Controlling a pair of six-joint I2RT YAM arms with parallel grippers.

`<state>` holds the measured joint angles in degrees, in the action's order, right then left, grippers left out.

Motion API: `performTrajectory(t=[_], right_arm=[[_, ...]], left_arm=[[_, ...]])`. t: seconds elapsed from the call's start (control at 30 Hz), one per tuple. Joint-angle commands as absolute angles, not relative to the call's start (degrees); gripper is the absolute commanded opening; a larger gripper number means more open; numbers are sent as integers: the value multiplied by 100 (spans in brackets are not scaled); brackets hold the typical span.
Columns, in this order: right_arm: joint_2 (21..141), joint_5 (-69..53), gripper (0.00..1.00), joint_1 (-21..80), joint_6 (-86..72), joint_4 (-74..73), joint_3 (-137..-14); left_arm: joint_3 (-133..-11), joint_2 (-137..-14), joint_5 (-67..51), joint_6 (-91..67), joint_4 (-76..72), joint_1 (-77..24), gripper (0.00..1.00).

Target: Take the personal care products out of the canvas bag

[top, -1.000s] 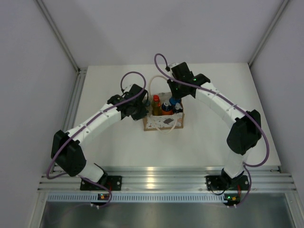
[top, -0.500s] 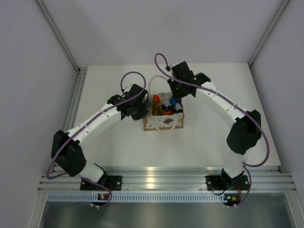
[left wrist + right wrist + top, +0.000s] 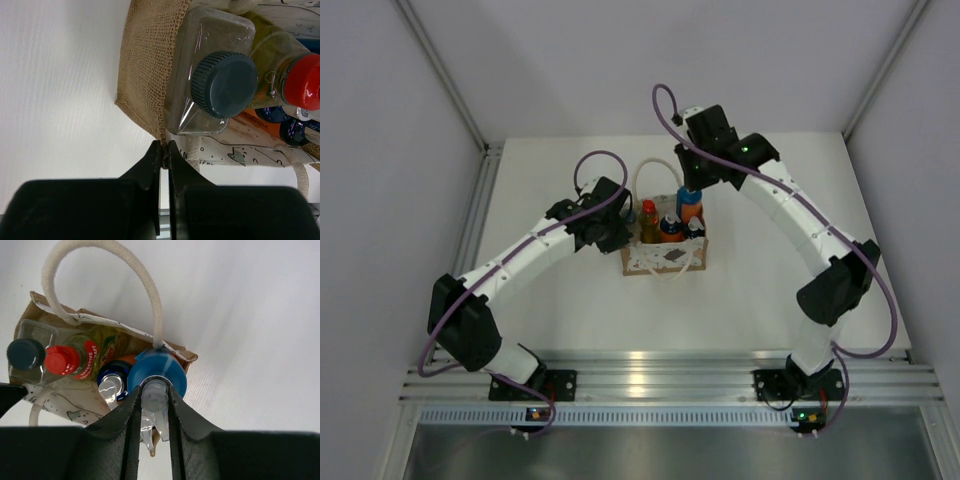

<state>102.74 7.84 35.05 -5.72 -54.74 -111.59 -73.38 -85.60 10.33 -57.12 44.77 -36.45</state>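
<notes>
The canvas bag (image 3: 665,261) stands mid-table, tan with white patterned front trim and cream rope handles (image 3: 150,300). My right gripper (image 3: 154,390) is shut on the clear pump top of an orange bottle with a blue cap (image 3: 690,208) and holds it raised above the bag's far right corner. My left gripper (image 3: 164,146) is shut on the bag's burlap edge (image 3: 150,45) at its left side. Inside the bag stand a clear bottle with a dark grey cap (image 3: 225,84), a yellow bottle with a red cap (image 3: 62,360) and an orange bottle with a dark-blue cap (image 3: 114,374).
White table (image 3: 560,300) with grey walls on three sides and a metal rail (image 3: 660,385) along the near edge. The far rope handle loops up beside the lifted bottle. Both arms arch over the table's middle.
My right gripper has risen, lifting the blue-capped orange bottle up out of the bag. The left gripper has stayed on the bag's edge.
</notes>
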Motion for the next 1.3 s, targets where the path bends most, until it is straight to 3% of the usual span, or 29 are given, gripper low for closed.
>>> performTrajectory(t=[0.0, 0.27, 0.6, 0.8, 1.03, 1.27], right_arm=[[9800, 975, 0, 3630, -598, -5606, -12031], [9448, 1458, 0, 3621, -606, -5748, -12752], [9062, 1837, 0, 3077, -765, -5739, -12736], [8825, 1750, 0, 2585, -817, -5345, -11876], [8306, 1336, 0, 1881, -940, -3921, -9961], [8525, 1047, 0, 1390, -808, -2883, -9009]], left_arm=[[-7198, -8640, 1134, -5695, 4562, -3647, 0], [-7233, -8684, 1125, -5669, 4562, -3656, 0], [-7251, -8701, 1107, -5651, 4561, -3647, 0], [-7277, -8684, 1107, -5643, 4553, -3656, 0], [-7304, -8640, 1081, -5616, 4562, -3647, 0], [-7330, -8596, 1037, -5564, 4561, -3656, 0]])
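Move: The right hand already holds the blue-topped bottle by its pump, half out of the bag. Open table beside the bag lies about 17 cm to its right, 2 cm ahead and some 25 cm below. The canvas bag's middle is 5 cm left, 4 cm back; in the bag, the red-capped bottle stands 9 cm left, 3 cm back. From the left hand, that table spot is roughly 30 cm right, 7 cm ahead. Keeping its pinch on the pump head, the right hand draws the bottle straight up out of the bag, about 14 cm, then arcs over to the right, some 16 cm in all, and sinks as far again towards the open table, turning about 25 degrees clockwise. The left fingers stay shut on the bag's near left rim and hold still. ##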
